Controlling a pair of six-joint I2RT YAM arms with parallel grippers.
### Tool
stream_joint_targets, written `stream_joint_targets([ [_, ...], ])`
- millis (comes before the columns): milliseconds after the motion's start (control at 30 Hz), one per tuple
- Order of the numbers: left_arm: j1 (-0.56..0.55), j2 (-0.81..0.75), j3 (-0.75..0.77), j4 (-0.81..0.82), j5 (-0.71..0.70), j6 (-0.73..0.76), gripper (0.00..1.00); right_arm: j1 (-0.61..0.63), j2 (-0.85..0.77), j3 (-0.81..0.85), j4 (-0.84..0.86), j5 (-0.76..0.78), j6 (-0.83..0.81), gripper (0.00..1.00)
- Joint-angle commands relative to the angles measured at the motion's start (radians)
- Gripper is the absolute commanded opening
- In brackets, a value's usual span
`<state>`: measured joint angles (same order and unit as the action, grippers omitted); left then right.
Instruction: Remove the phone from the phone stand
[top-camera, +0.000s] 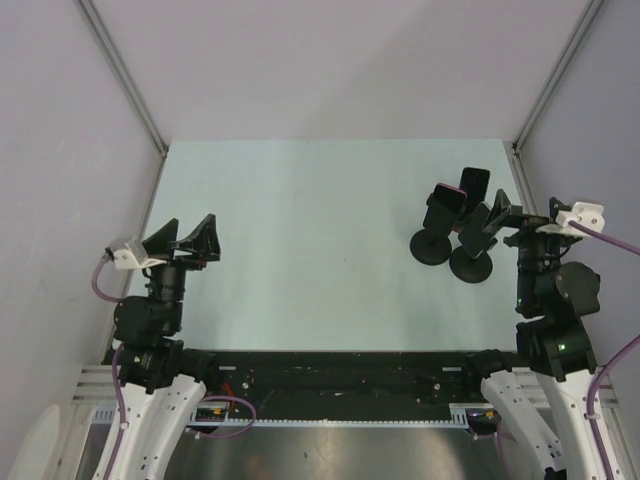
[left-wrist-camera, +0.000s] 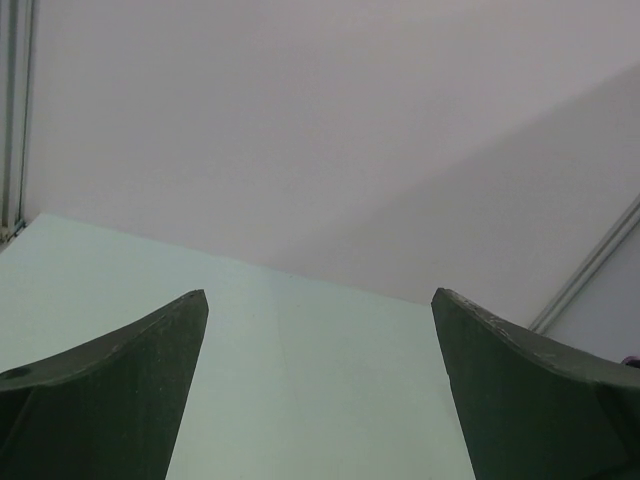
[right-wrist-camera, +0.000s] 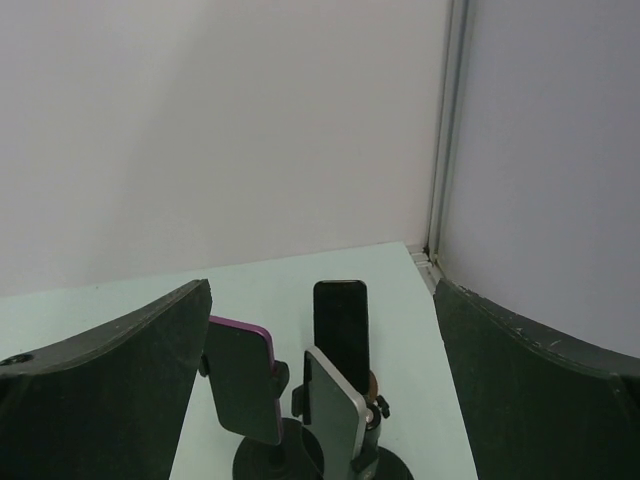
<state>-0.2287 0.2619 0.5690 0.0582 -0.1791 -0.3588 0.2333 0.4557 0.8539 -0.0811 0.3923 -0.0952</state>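
Observation:
Three phones stand at the right of the table. A purple-edged phone (right-wrist-camera: 240, 385) sits clamped in a black stand (top-camera: 432, 247). A silver-edged phone (right-wrist-camera: 337, 408) sits in a second black stand (top-camera: 471, 265). A black phone (right-wrist-camera: 340, 325) stands upright behind them; its support is hidden. In the top view they show as purple-edged (top-camera: 445, 207), silver-edged (top-camera: 478, 230) and black (top-camera: 475, 181). My right gripper (right-wrist-camera: 322, 290) is open and empty, just short of the phones, also in the top view (top-camera: 492, 218). My left gripper (left-wrist-camera: 320, 294) is open and empty at the near left (top-camera: 192, 222).
The pale green table (top-camera: 320, 240) is walled by grey panels at the back and sides, with metal corner posts (right-wrist-camera: 440, 130). The right wall stands close beside the stands and my right arm.

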Motion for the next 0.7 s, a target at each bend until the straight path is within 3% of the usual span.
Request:
stream_joint_targets([
  [0, -0.001, -0.018, -0.063, 0.006, 0.023, -0.023, 1.00, -0.002, 0.115, 0.123, -0.164, -0.059, 0.054, 1.00],
  [400, -0.070, -0.066, -0.170, -0.086, -0.017, -0.025, 1.00, -0.020, 0.455, 0.407, -0.650, 0.122, 0.371, 1.00],
  [500, -0.092, -0.070, -0.162, -0.098, -0.032, 0.009, 1.00, -0.075, 0.527, 0.447, -0.732, 0.070, 0.413, 1.00],
  [667, -0.129, -0.079, -0.152, -0.103, -0.060, 0.064, 1.00, -0.256, 0.610, 0.471, -0.793, -0.164, 0.376, 1.00],
])
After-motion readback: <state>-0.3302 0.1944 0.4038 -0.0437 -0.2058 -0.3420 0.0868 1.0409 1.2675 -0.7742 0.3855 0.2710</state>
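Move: The silver-edged phone nearest the right hand lies about 14 cm ahead, some 3 cm to its right and 28 cm below. The purple-edged phone stands about 5 cm farther out and 8 cm to the left of it; the black phone is roughly 13 cm beyond it, almost in line. From the left hand the silver-edged phone is some 14 cm ahead, 67 cm to the right and 24 cm below. Forward and then steeply down, the right hand swings in over the phones, about 7 cm out and 12 cm lower, drifting slightly right at the end and tipping its fingers down by some 45 degrees towards the silver-edged phone; the gripper stays wide open. The empty left hand sinks about 9 cm over bare table, tipping down slightly, also open. ##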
